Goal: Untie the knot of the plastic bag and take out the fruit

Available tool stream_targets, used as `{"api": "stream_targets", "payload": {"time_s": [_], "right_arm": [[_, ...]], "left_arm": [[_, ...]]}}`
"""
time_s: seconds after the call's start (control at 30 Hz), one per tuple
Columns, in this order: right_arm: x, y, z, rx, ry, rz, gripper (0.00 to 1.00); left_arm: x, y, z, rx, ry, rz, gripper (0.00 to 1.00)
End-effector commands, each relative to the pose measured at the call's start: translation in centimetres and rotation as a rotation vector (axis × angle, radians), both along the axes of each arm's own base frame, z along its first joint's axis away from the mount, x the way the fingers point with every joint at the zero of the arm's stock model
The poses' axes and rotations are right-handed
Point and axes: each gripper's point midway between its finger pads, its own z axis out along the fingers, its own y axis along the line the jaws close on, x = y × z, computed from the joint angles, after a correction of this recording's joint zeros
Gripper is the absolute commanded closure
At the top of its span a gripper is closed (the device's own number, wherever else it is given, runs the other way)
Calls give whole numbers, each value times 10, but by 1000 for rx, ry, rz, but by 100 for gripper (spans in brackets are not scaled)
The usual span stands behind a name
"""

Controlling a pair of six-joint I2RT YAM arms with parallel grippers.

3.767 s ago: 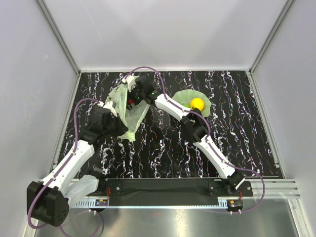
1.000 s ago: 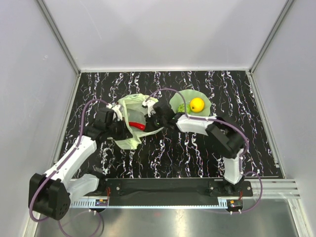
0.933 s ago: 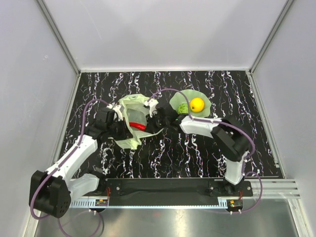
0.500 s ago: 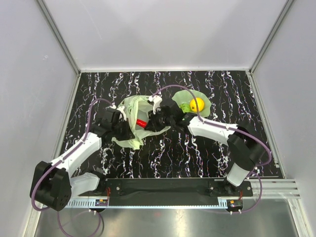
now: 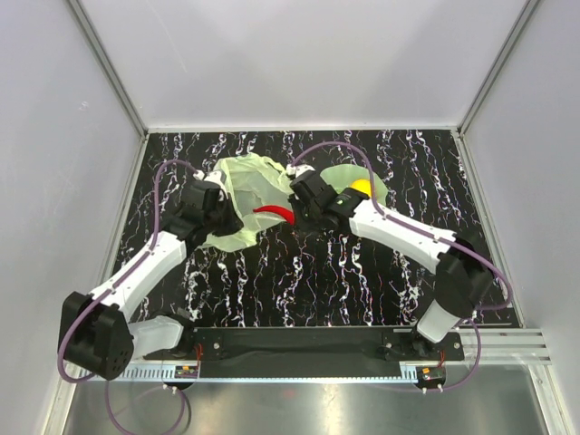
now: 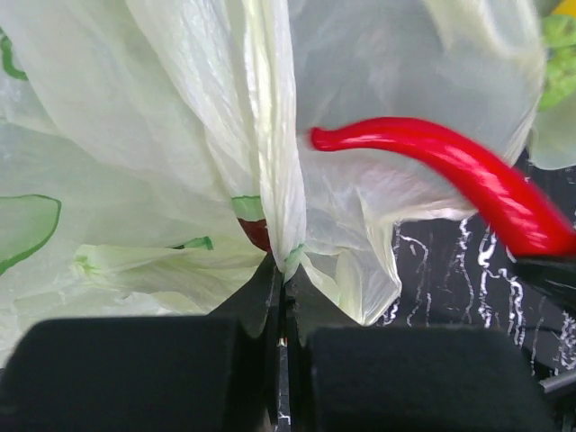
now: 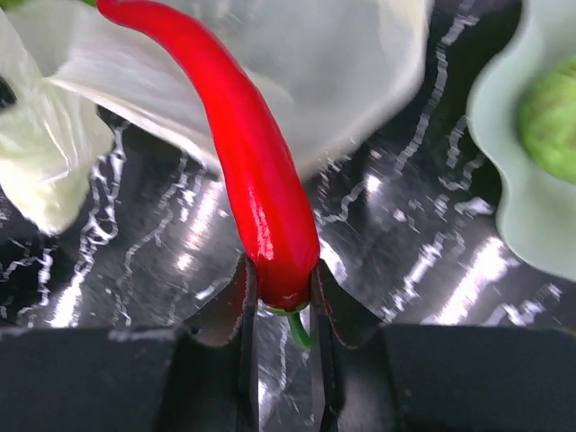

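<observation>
The pale green plastic bag lies open on the table, crumpled; no knot shows. My left gripper is shut on a fold of the bag and holds it up. My right gripper is shut on the stem end of the long red piece, which sticks out left over the bag's mouth and also shows in the left wrist view. The yellow-orange fruit and a green fruit lie on the green wavy-edged dish.
The dish sits just right of the bag, partly under my right arm. The black marbled table is walled by grey panels on three sides. A metal rail runs along the near edge.
My right gripper has drawn the red piece out of the bag and moved right and back. My left gripper has lifted its bag fold further back. The right arm has stretched out.
</observation>
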Motion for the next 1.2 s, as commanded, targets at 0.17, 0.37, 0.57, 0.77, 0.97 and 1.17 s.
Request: {"api": "stream_targets", "payload": {"time_s": [0.17,0.37,0.57,0.77,0.97,1.17], "right_arm": [[-26,-57,81,72,-169,-93,100],[-15,-107,100,42,-286,-290,100],[22,-171,62,-13,-212,-530,100],[56,-188,48,29,-194,-616,100],[69,-215,19,33,-133,-783,100],[84,-189,-5,83,-63,-662,100]], "left_arm": [[19,-2,11,-6,-64,23,100],[7,0,6,-7,-51,5,100],[-6,-3,13,-33,-67,-42,100],[-16,-11,14,-54,-63,-116,100],[-25,-15,18,-71,-71,-157,100],[-30,-12,17,-61,-72,-166,100]]}}
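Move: Ahead and to the right of the right hand, which already holds the red chili by its stem end, sits the green bowl: its middle is about 8 cm farther out, 16 cm to the right and 9 cm lower. In the bowl, the green fruit lies some 6 cm ahead and 13 cm right of the hand, the yellow fruit about 10 cm ahead and 19 cm right. The open bag is around 12 cm left and 6 cm ahead. From the left hand, the bowl is roughly 30 cm right and 9 cm ahead. Carrying the chili away from the bag in an arc to the bowl, the right hand first climbs about 11 cm, going right and slightly back, then sweeps on right and forward while sinking to its starting height, some 21 cm right overall. It turns about 40 degrees clockwise and keeps its pinch. The left hand still pinches the bag and eases back 3 cm. ##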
